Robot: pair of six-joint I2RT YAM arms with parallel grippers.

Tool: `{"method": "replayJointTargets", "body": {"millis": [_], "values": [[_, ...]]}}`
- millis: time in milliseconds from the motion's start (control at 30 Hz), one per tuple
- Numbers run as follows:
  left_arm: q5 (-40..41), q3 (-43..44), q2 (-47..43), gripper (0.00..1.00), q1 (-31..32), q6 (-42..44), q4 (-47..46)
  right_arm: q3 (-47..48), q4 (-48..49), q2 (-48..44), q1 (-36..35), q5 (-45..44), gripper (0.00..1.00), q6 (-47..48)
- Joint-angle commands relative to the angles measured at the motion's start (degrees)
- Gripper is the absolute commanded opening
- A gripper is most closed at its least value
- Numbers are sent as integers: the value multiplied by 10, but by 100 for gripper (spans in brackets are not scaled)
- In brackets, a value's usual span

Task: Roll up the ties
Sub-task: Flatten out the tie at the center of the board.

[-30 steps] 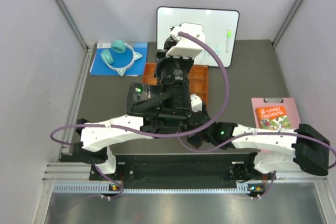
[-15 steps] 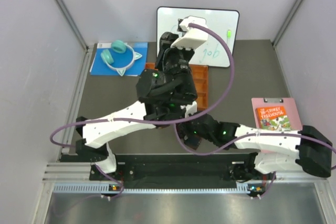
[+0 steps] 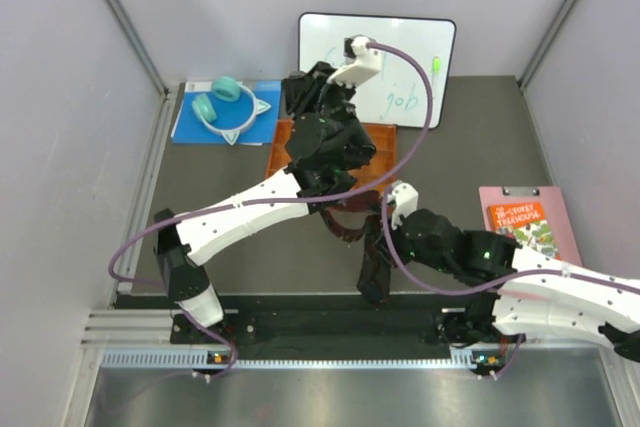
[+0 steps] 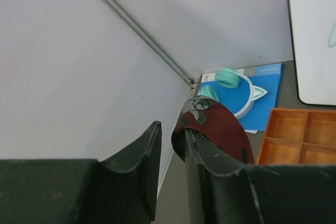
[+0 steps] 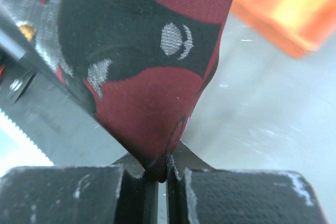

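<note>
A dark maroon-red tie (image 3: 345, 225) with black and grey pattern hangs in the air between my two arms, in front of the orange tray. My right gripper (image 5: 161, 162) is shut on a folded edge of the tie (image 5: 152, 77), which fans upward from the jaws; from above this gripper sits near the table's front centre. My left gripper (image 4: 170, 132) is raised over the tray. Its jaws stand a little apart with the tie between them. The tie (image 4: 218, 127) drapes over its right finger (image 4: 210, 161).
An orange compartment tray (image 3: 378, 152) lies at centre back, with a whiteboard (image 3: 405, 62) and green marker (image 3: 435, 64) behind it. Teal headphones (image 3: 225, 105) rest on a blue sheet (image 3: 190, 122) at back left. A pink clipboard (image 3: 560, 212) with a book lies at right.
My right gripper has closed on the tie and its arm has risen and moved a little to the right. My left gripper has opened, and that arm has swung toward the back over the tray.
</note>
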State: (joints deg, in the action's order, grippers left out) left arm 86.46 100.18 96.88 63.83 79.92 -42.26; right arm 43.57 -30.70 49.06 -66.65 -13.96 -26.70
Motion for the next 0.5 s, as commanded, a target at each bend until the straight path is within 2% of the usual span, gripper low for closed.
{"method": "replayJointTargets", "body": {"millis": [0, 67, 167, 233, 267, 300, 333, 367, 467], "values": [[107, 37, -18, 28, -27, 116, -202, 28, -97, -14, -4, -144, 0, -52], [85, 69, 7, 28, -33, 163, -223, 18, -89, -20, -3, -152, 0, -84], [59, 164, 39, 31, -49, 161, -195, -9, -75, -46, 17, -146, 0, -133], [44, 234, 50, 35, -54, 77, -58, -37, -64, -64, 49, -122, 0, -149], [28, 251, 46, 45, -54, 25, 12, -47, -58, -84, 62, -111, 0, -158], [19, 270, 43, 50, -54, -116, 176, -61, -56, -92, 78, -94, 0, -161], [11, 309, 38, 54, -54, -166, 232, -67, -54, -100, 110, -83, 0, -160], [-4, 320, 33, 57, -54, -206, 262, -71, -50, -106, 130, -70, 0, -153], [-16, 326, 21, 59, -54, -223, 267, -82, -36, -114, 183, -20, 0, -134]]}}
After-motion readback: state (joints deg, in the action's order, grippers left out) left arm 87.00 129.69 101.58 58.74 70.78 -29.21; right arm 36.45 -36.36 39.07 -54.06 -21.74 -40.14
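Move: The tie is already draped over the left gripper's right-hand finger, right at the hand. From there it runs slack to the shut right gripper, roughly 17 cm back, 18 cm right and 30 cm lower. The orange tray lies about 5 cm ahead, 5 cm right and 46 cm below the left hand. From the right hand, the tray is some 22 cm ahead, 13 cm left and 16 cm down, and the tie's loose wide end hangs about 6 cm back, 10 cm lower. Raise the left gripper about 9 cm while carrying it some 5 cm left, rolling its left side down and opening the fingers wider, with the tie still looped over the right-hand finger. Meanwhile keep the right gripper shut on the tie and draw it about 8 cm right, somewhat forward and slightly down, turning clockwise, so both hands pull apart. ##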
